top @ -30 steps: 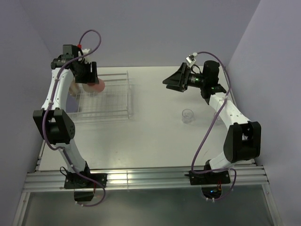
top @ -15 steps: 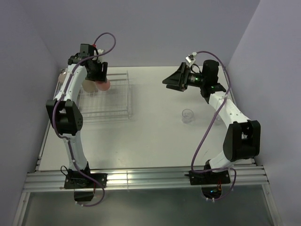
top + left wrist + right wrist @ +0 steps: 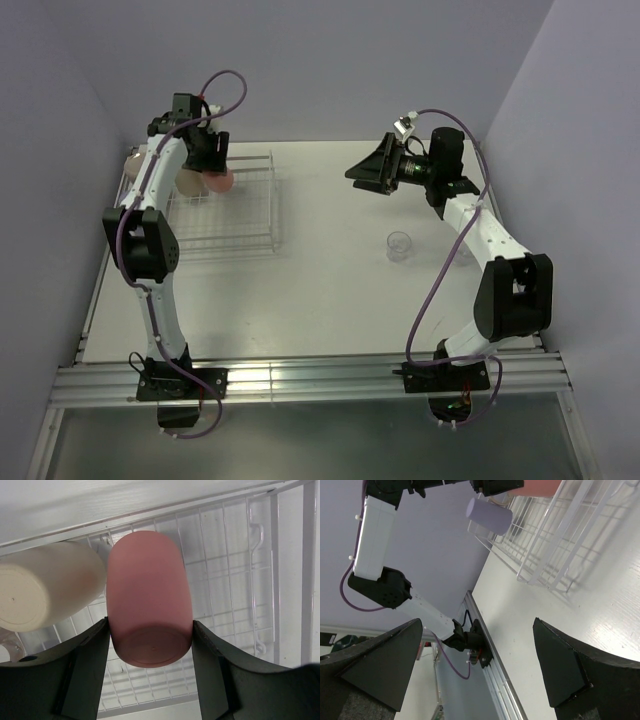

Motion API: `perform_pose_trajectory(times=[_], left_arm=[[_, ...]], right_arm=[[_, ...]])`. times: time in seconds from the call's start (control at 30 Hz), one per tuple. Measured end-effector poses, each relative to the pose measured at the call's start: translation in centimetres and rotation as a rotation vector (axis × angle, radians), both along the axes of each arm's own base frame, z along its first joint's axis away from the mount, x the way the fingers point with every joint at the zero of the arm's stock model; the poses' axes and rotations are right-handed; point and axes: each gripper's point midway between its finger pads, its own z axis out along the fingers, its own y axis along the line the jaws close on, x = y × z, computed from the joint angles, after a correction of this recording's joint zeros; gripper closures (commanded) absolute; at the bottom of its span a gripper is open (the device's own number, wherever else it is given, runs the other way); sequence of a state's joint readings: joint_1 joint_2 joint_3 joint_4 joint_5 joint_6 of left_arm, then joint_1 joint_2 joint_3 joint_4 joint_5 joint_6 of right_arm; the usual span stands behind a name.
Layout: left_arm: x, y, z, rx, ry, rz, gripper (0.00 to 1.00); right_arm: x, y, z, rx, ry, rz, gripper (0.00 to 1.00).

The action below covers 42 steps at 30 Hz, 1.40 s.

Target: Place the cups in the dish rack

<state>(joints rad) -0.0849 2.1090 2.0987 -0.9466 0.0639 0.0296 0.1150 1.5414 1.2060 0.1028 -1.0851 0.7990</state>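
My left gripper (image 3: 150, 626) is shut on a coral-red cup (image 3: 149, 595), its base toward the wrist camera, held over the dish rack (image 3: 235, 565). From above, that gripper (image 3: 213, 168) and the coral-red cup (image 3: 219, 181) hang over the back middle part of the rack (image 3: 245, 225). A tan cup (image 3: 42, 597) lies on its side in the rack, right beside the red one. A lavender cup (image 3: 489, 513) sits at the rack's far edge (image 3: 555, 545). A clear glass (image 3: 399, 245) stands on the table. My right gripper (image 3: 366, 172) is open and empty, raised above the table.
The white table (image 3: 330, 300) ends at an aluminium rail (image 3: 310, 378) along the near side. Purple walls close in the back and both sides. The left arm's elbow (image 3: 140, 245) stands beside the rack's left side.
The left arm has swung its elbow up and back, carrying the coral-red cup slightly right over the rack. The right arm has not moved.
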Motion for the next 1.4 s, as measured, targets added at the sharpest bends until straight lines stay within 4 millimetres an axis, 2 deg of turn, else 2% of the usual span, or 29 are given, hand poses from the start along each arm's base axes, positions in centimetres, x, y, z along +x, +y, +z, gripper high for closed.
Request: perform_pose_trajectory(times=[0.23,0.33,0.43,0.47,0.63,0.7,0.73,0.77,0.83,0.87,1.03,1.07,1.4], left_arm=[[0.2,0.0,-1.3,0.001,0.023,-0.002,0.93],[0.7,-0.1,-1.2,0.002,0.008,-0.003,0.9],[0.8,-0.1,-1.2,0.002,0.006,-0.003,0.77],[0.9,0.0,-1.3,0.002,0.007,-0.002,0.7],[1.5,-0.1,-1.2,0.001,-0.007,-0.003,0.55],[1.8,-0.1,-1.2,0.001,-0.012,-0.003,0.43],[1.9,-0.2,-1.2,0.001,-0.013,-0.003,0.41],[1.9,-0.1,-1.2,0.001,-0.013,-0.002,0.33],[1.9,-0.1,-1.2,0.001,-0.013,-0.002,0.29],[1.9,-0.1,-1.2,0.002,-0.013,-0.001,0.19],[1.9,0.0,-1.2,0.006,-0.015,0.001,0.13],[1.9,0.0,-1.2,0.007,-0.016,0.002,0.02],[2.7,0.0,0.0,0.005,-0.058,0.002,0.01]], right_arm=[[0.0,0.0,0.1,0.004,0.009,-0.001,0.0],[0.0,0.0,0.1,0.005,0.012,-0.001,0.0],[0.0,0.0,0.1,0.006,0.012,-0.001,0.0],[0.0,0.0,0.1,0.006,0.012,-0.001,0.0],[0.0,0.0,0.0,0.005,0.015,-0.001,0.0],[0.0,0.0,-0.1,0.005,0.015,-0.001,0.0],[0.0,0.0,-0.1,0.005,0.016,-0.001,0.0],[0.1,0.0,-0.1,0.005,0.016,-0.001,0.0],[0.1,0.0,-0.1,0.005,0.017,-0.001,0.0],[0.1,0.0,-0.1,0.005,0.017,-0.001,0.0],[0.1,0.0,-0.1,0.005,0.017,-0.001,0.0],[0.1,0.0,-0.1,0.005,0.017,-0.001,0.0],[0.0,0.0,-0.1,0.004,0.014,0.0,0.0]])
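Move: The red cup is still pinched near its base by the left fingers, over its spot in the dish rack's far row, about 4 cm ahead of that hand and 5 cm below. The beige cup lies roughly 9 cm to the hand's left and 3 cm ahead; the rack's far rail is some 8 cm straight ahead, its right side about 16 cm right and 6 cm back. From the idle right hand the spot is some 42 cm left and 17 cm ahead. Forward and down in small, slow steps, the left hand takes the held red cup about 2 cm farther out and 1 cm lower towards the rack's far rail, beside the beige cup. There the fingers spread from the cup's width to fully open and let go of its sides; the hand then rises about 1 cm, easing slightly forward. ##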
